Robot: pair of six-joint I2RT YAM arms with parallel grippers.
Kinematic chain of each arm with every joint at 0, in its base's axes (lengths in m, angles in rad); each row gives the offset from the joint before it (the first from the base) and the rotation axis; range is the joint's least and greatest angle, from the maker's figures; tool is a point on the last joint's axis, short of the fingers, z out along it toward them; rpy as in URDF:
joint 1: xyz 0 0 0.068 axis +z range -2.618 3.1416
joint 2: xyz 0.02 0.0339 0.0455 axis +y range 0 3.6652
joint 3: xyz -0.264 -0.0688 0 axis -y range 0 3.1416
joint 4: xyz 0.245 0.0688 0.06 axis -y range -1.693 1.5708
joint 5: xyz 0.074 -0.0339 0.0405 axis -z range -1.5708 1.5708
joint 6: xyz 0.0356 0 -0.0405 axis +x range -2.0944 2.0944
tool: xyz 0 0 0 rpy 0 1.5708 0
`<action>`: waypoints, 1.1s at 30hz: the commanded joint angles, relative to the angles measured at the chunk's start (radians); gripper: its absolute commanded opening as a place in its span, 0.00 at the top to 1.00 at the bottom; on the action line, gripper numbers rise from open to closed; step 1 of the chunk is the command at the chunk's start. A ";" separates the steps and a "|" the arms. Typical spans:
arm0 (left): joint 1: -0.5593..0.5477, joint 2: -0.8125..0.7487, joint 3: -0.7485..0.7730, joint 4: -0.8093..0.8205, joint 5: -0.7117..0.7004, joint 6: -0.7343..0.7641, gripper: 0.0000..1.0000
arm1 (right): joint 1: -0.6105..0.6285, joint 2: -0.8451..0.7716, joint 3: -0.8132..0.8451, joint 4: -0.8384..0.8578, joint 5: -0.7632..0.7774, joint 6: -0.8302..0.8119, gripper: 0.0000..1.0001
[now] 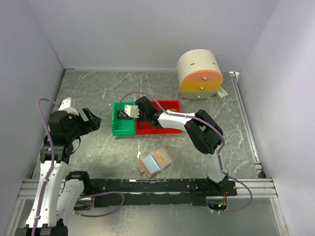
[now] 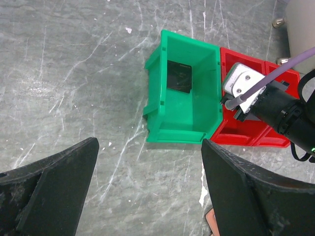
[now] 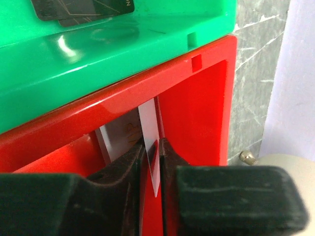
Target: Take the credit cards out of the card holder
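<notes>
The card holder (image 1: 156, 161) lies open on the table in front of the bins, its pale lining up. My right gripper (image 3: 151, 147) hangs inside the red bin (image 3: 206, 98), its jaws a narrow gap apart. A silver-grey credit card (image 3: 149, 125) stands edge-on and slanted in that gap. Another pale card (image 3: 118, 136) leans in the same bin. Dark cards (image 2: 178, 76) lie flat in the green bin (image 2: 162, 132). My left gripper (image 2: 147, 147) is open and empty over bare table left of the bins. In the top view, the left gripper (image 1: 93, 119) sits well left of the right gripper (image 1: 134, 115).
The green bin (image 1: 116, 129) and red bin (image 1: 170, 104) stand side by side mid-table. A big cream cylinder with an orange band (image 1: 199, 73) stands at the back right. White walls close in the table on the left, back and right.
</notes>
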 commanded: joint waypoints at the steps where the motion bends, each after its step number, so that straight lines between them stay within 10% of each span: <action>1: 0.009 -0.005 -0.007 0.033 0.014 0.015 0.03 | -0.006 -0.003 0.013 -0.054 -0.024 0.037 0.79; 25: 0.008 0.009 -0.009 0.038 0.040 0.019 0.03 | -0.012 -0.098 0.034 -0.128 -0.100 0.124 0.58; 33: 0.007 0.018 -0.010 0.049 0.080 0.024 0.02 | -0.012 -0.396 -0.129 0.066 -0.031 0.450 0.53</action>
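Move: Down inside the left red compartment, the white credit card stands on edge at the right hand's barely parted fingertips, its middle about 1 cm left and 1 cm below. The flat cards lie roughly 2 cm back, 1 cm left and 3 cm down. Black cards in the green bin are some 10 cm left and 2 cm back; the tan card is about 11 cm right and 2 cm back. From the left hand, the white card is about 27 cm right, 15 cm ahead and 16 cm down. Spreading its fingers from nearly shut to a little under half open, the right hand lets go of the white card low in the left red compartment. It eases about 2 cm back, dipping slightly, then lifts quickly away from the cards by some 6 cm, its left side rolling up a good 10 degrees. ##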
